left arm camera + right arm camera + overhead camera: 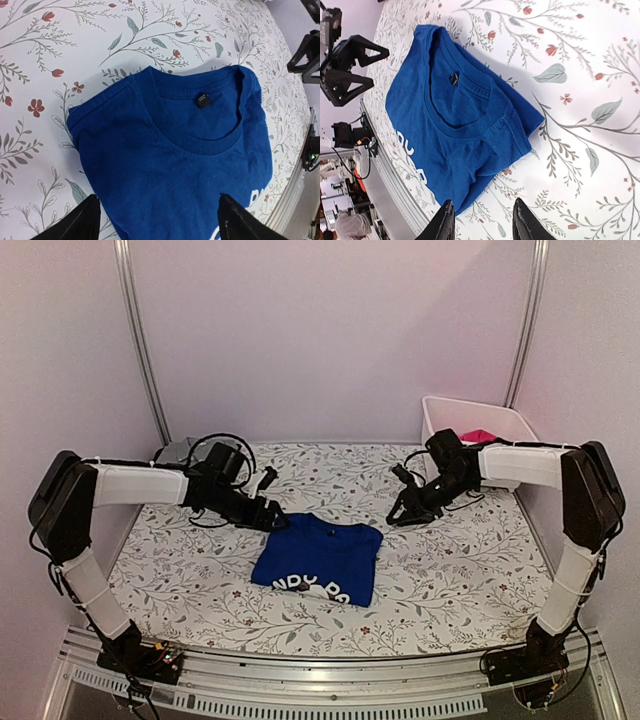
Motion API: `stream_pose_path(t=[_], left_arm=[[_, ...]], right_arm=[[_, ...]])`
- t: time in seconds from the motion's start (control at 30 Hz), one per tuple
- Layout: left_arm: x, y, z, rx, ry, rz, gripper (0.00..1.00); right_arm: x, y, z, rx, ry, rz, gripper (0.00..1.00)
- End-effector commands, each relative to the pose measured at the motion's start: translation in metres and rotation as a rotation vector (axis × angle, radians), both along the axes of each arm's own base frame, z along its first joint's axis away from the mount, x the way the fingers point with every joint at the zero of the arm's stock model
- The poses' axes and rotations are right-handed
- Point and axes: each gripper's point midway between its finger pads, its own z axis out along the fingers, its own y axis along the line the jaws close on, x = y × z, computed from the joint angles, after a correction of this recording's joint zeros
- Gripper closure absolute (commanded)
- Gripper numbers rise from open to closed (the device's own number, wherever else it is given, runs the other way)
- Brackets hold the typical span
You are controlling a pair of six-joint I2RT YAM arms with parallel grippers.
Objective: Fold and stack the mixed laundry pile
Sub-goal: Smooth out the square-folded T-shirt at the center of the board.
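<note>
A royal-blue shirt with white print (320,558) lies folded flat in the middle of the table, collar toward the back. My left gripper (272,515) hovers at its back-left corner, open; in the left wrist view the gripper (158,196) has the blue shirt (170,150) spread below it with nothing between the fingers. My right gripper (400,512) hangs just off the shirt's back-right corner. Seen from the right wrist, that gripper (483,201) is open over the table covering beside the shirt's edge (460,120). A magenta-pink garment (478,435) shows inside the bin.
The white plastic bin (440,412) stands at the back right behind the right arm. A grey bundle (175,452) sits at the back left, partly hidden by the left arm. The floral table covering (460,570) spreads around the shirt. A metal rail (330,680) runs along the near edge.
</note>
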Motion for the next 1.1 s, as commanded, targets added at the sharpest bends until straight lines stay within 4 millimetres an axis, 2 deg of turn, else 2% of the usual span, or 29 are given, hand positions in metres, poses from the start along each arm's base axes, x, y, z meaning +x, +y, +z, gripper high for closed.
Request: stream_pose_path(t=[0.0, 0.13, 0.2, 0.27, 0.37, 0.43, 0.5, 0.67, 0.77, 0.87, 0.97, 1.07], left_arm=[[-0.019, -0.006, -0.009, -0.007, 0.056, -0.029, 0.20], [-0.030, -0.014, -0.025, 0.031, 0.077, -0.050, 0.20], [-0.032, -0.015, -0.033, 0.049, 0.092, -0.052, 0.19], [-0.033, -0.015, -0.043, 0.072, 0.100, -0.049, 0.19], [-0.034, -0.013, -0.054, 0.093, 0.112, -0.047, 0.20], [-0.033, -0.010, -0.061, 0.113, 0.115, -0.049, 0.20], [-0.033, -0.008, -0.069, 0.134, 0.116, -0.053, 0.21], [-0.034, -0.001, -0.086, 0.170, 0.128, -0.073, 0.23], [-0.033, 0.004, -0.094, 0.183, 0.133, -0.073, 0.24], [-0.029, 0.005, -0.093, 0.186, 0.126, -0.068, 0.24], [-0.024, 0.003, -0.083, 0.164, 0.108, -0.055, 0.23], [-0.025, 0.004, -0.080, 0.146, 0.108, -0.049, 0.24]], right_arm=[[0.000, 0.012, -0.025, -0.009, 0.034, 0.063, 0.62], [0.004, 0.020, -0.038, 0.014, 0.096, 0.056, 0.61], [0.003, 0.021, -0.053, 0.002, 0.141, 0.060, 0.61], [0.005, 0.024, -0.060, 0.011, 0.158, 0.066, 0.63], [0.014, 0.031, -0.057, 0.038, 0.143, 0.074, 0.75], [0.022, 0.035, -0.056, 0.045, 0.129, 0.078, 0.89], [0.030, 0.039, -0.051, 0.050, 0.107, 0.087, 0.96], [0.049, 0.048, -0.027, 0.082, 0.012, 0.117, 1.00], [0.055, 0.047, -0.023, 0.070, -0.027, 0.115, 1.00], [0.052, 0.039, -0.051, 0.007, 0.027, 0.107, 0.98], [0.055, 0.026, -0.084, -0.095, 0.055, 0.077, 0.96], [0.070, 0.028, -0.081, -0.093, 0.001, 0.039, 0.97]])
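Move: The right hand, about 7 cm above the T-shirt, has its right shoulder corner some 3 cm to the left and level ahead. The collar lies about 12 cm to its left. The left hand has the shirt's upper left part about 2 cm back, 2 cm to the right and 6 cm below, with the printed lettering about 13 cm back and 7 cm right. Right hand sinks 7 cm, pinches the shoulder corner, draws it 5 cm forward; left, open, lowers 6 cm onto the shirt. ##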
